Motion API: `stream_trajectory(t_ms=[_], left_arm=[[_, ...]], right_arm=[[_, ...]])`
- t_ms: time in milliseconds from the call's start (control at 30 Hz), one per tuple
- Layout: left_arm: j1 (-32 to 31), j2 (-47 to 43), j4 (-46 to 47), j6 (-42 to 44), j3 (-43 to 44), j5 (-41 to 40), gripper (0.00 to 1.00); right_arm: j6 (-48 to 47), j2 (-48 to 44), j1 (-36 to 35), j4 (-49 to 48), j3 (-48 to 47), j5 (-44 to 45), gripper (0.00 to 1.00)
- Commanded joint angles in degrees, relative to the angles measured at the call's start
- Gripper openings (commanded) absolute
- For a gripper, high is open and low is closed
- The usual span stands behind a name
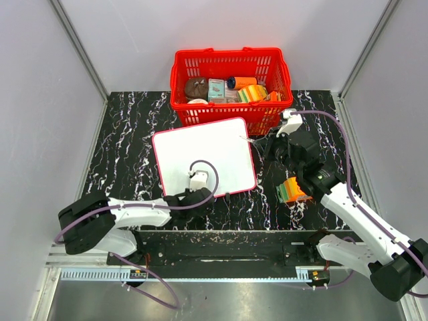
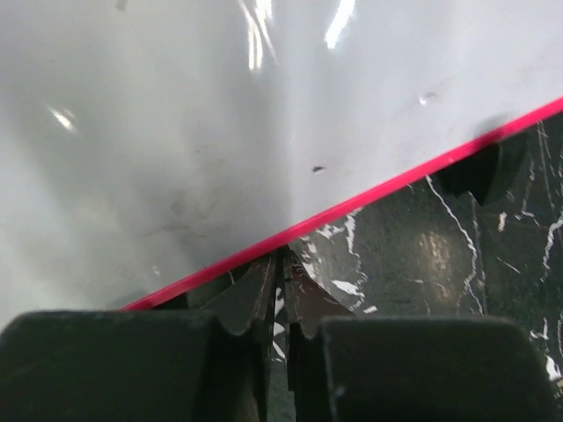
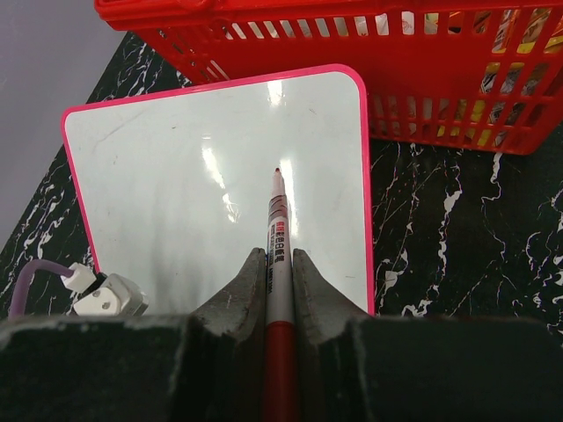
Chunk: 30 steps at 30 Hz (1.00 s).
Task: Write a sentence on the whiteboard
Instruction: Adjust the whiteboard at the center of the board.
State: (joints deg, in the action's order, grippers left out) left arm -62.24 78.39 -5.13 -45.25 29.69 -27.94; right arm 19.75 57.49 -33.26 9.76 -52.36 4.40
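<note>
The whiteboard point(image 1: 200, 150) lies flat on the black marble table, in front of the red basket. Its white face point(image 3: 176, 176) is bare; no sentence shows on it. My right gripper point(image 3: 279, 255) is shut on a slim red-and-white marker point(image 3: 277, 211), which points out over the board's right half. The marker tip is well above the surface; it does not touch. In the top view that gripper point(image 1: 264, 144) sits just off the board's right edge. My left gripper point(image 2: 283, 259) is shut, its tips against the board's red rim point(image 2: 378, 189) at the near edge point(image 1: 210, 192).
The red basket point(image 1: 227, 52), holding several packaged items, stands right behind the board. A small orange and green object point(image 1: 292, 190) lies on the table under my right forearm. Grey walls close in both sides.
</note>
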Motion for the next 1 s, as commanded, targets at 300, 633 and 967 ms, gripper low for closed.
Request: stream_trajectory(t_ms=[300, 633, 967], left_arm=[[-7.46, 4.13, -0.41, 1.05, 8.01, 5.53, 0.66], [-7.99, -1.11, -9.37, 5.43, 15.13, 0.09, 0.87], [6.04, -14.83, -8.68, 15.54, 16.11, 14.38, 0.99]], right_arm=[[-0.41, -1.16, 0.3, -1.14, -0.03, -0.18, 0.0], [-0.76, -1.6, 0.3, -1.15, 0.15, -0.45, 0.0], [-0.94, -1.16, 0.3, -1.67, 0.24, -2.03, 0.0]])
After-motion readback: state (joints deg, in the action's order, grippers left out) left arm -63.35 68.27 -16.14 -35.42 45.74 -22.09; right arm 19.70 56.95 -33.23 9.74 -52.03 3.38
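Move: The left hand is down at the near edge of the whiteboard, fingers nearly shut. The board's middle lies about 12 cm ahead, practically level. A small black clip sits on that same edge some 6 cm to the right and 1 cm ahead; the snack box lies roughly 28 cm right and 2 cm ahead, the red basket about 28 cm ahead and 7 cm right. From the right hand the whiteboard's middle is around 18 cm left, 4 cm ahead and 26 cm below. Back and to the right first, the left hand slips some 3.5 cm off the whiteboard's near edge and 6 cm along it towards the black clip, its fingers spreading from almost shut and the wrist turning about 10 degrees clockwise. Then it climbs, ever faster, to about 12.5 cm higher, easing forward again with the fingers wide open. ##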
